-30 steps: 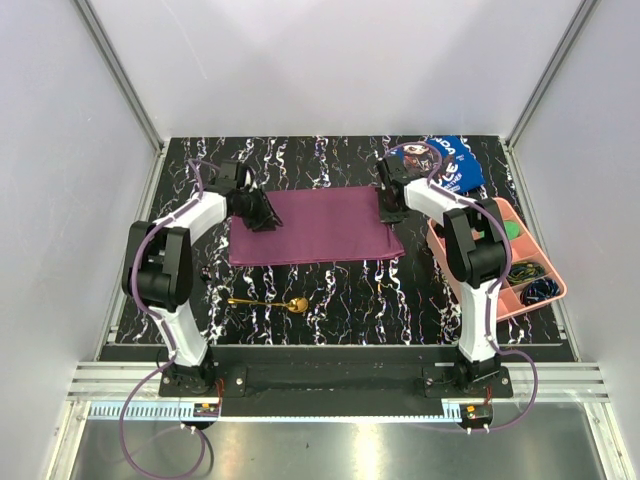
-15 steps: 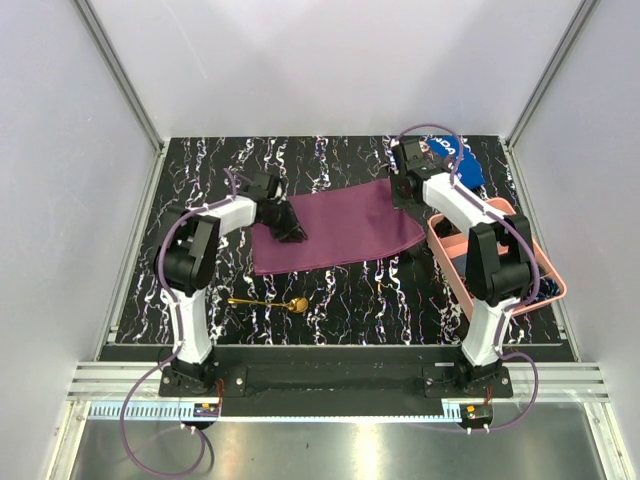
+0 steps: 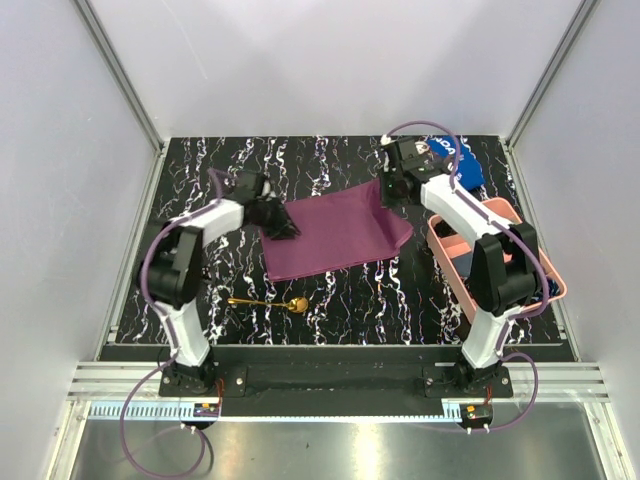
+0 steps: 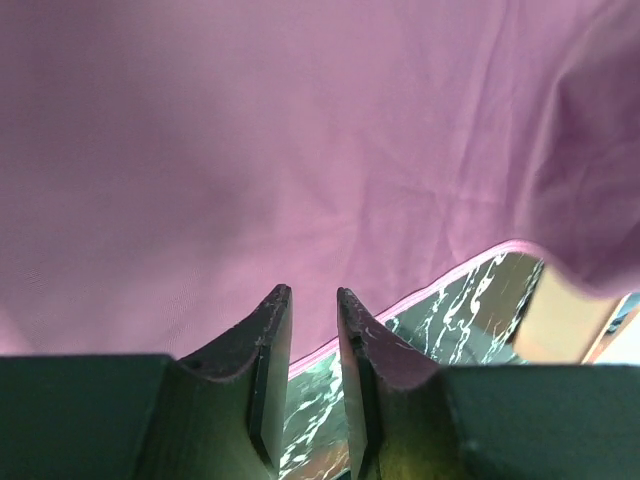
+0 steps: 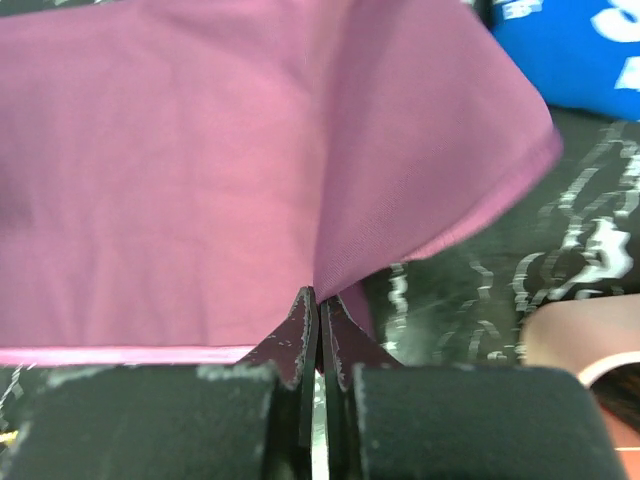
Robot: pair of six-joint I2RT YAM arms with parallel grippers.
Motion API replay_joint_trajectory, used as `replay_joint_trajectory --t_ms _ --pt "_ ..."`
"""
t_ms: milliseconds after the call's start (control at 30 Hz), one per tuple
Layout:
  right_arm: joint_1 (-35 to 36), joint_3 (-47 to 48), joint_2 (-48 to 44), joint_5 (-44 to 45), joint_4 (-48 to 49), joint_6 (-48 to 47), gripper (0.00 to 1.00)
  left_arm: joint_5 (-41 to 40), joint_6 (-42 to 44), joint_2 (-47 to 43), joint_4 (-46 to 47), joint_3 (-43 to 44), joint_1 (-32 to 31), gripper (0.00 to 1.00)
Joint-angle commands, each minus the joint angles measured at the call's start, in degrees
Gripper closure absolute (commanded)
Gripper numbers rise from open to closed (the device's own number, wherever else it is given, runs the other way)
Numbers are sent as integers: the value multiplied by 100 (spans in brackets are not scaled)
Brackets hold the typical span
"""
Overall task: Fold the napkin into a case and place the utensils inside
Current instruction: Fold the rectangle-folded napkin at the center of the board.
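The plum-purple napkin [image 3: 335,235] lies skewed on the black marbled table, its right corner raised. My right gripper [image 3: 390,196] is shut on that far-right corner; in the right wrist view the cloth [image 5: 180,180] rises in a fold from the pinched tips of the gripper [image 5: 318,297]. My left gripper [image 3: 283,228] sits at the napkin's left edge. In the left wrist view its jaws [image 4: 313,295] stand a little apart with nothing between them, the napkin's hem [image 4: 300,150] just beyond the tips. The gold spoon [image 3: 270,302] lies on the table in front of the napkin.
A pink compartment tray [image 3: 500,213] stands at the right edge beside the right arm. A blue printed cloth [image 3: 458,163] lies at the back right, also seen as blue cloth [image 5: 570,50] past the napkin.
The napkin has slid right and turned from square to slanted, its right corner lifted. Both grippers moved with it, the left one rightward along the left edge.
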Motion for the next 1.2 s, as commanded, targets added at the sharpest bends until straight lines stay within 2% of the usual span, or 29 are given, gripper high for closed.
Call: replay_joint_trajectory --t_ms 0,167,433,667,1167 --pt "317 365 -20 -182 -19 201 100 -76 310 -552 -35 -610 712 72" --pt "607 698 137 -374 -28 281 100 -138 477 -298 -36 -814 836 73" --pt "1459 1727 1253 -841 -54 527 100 -252 460 -236 70 -902 801 74" --pt "1803 2466 1983 -1272 -81 904 100 -288 477 -227 97 -946 800 75" --pt "1882 2344 2353 -1782 534 2240 100 -323 451 -298 185 -1026 783 75"
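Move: Above the napkin's left end by about 4 cm, the left hand has that end's middle some 6 cm to its left and 2 cm back; the golden spoon lies about 19 cm back and 10 cm left of the left hand. From the right hand, which already holds the napkin's lifted right side, the left end is about 29 cm left, 7 cm back and 12 cm below, and the blue cloth bag 18 cm ahead and 19 cm right. Carrying the pinched right side of the napkin across its middle, the right hand sweeps about 23 cm left towards the left end, drifting back and arching slightly before it sinks, while its wrist turns counter-clockwise and rolls its left side up some 20 degrees. The left hand first swings some 7 cm left, dips about 3 cm to bring its fingertips down onto the napkin's left end, and stays there, its narrow opening unchanged. ##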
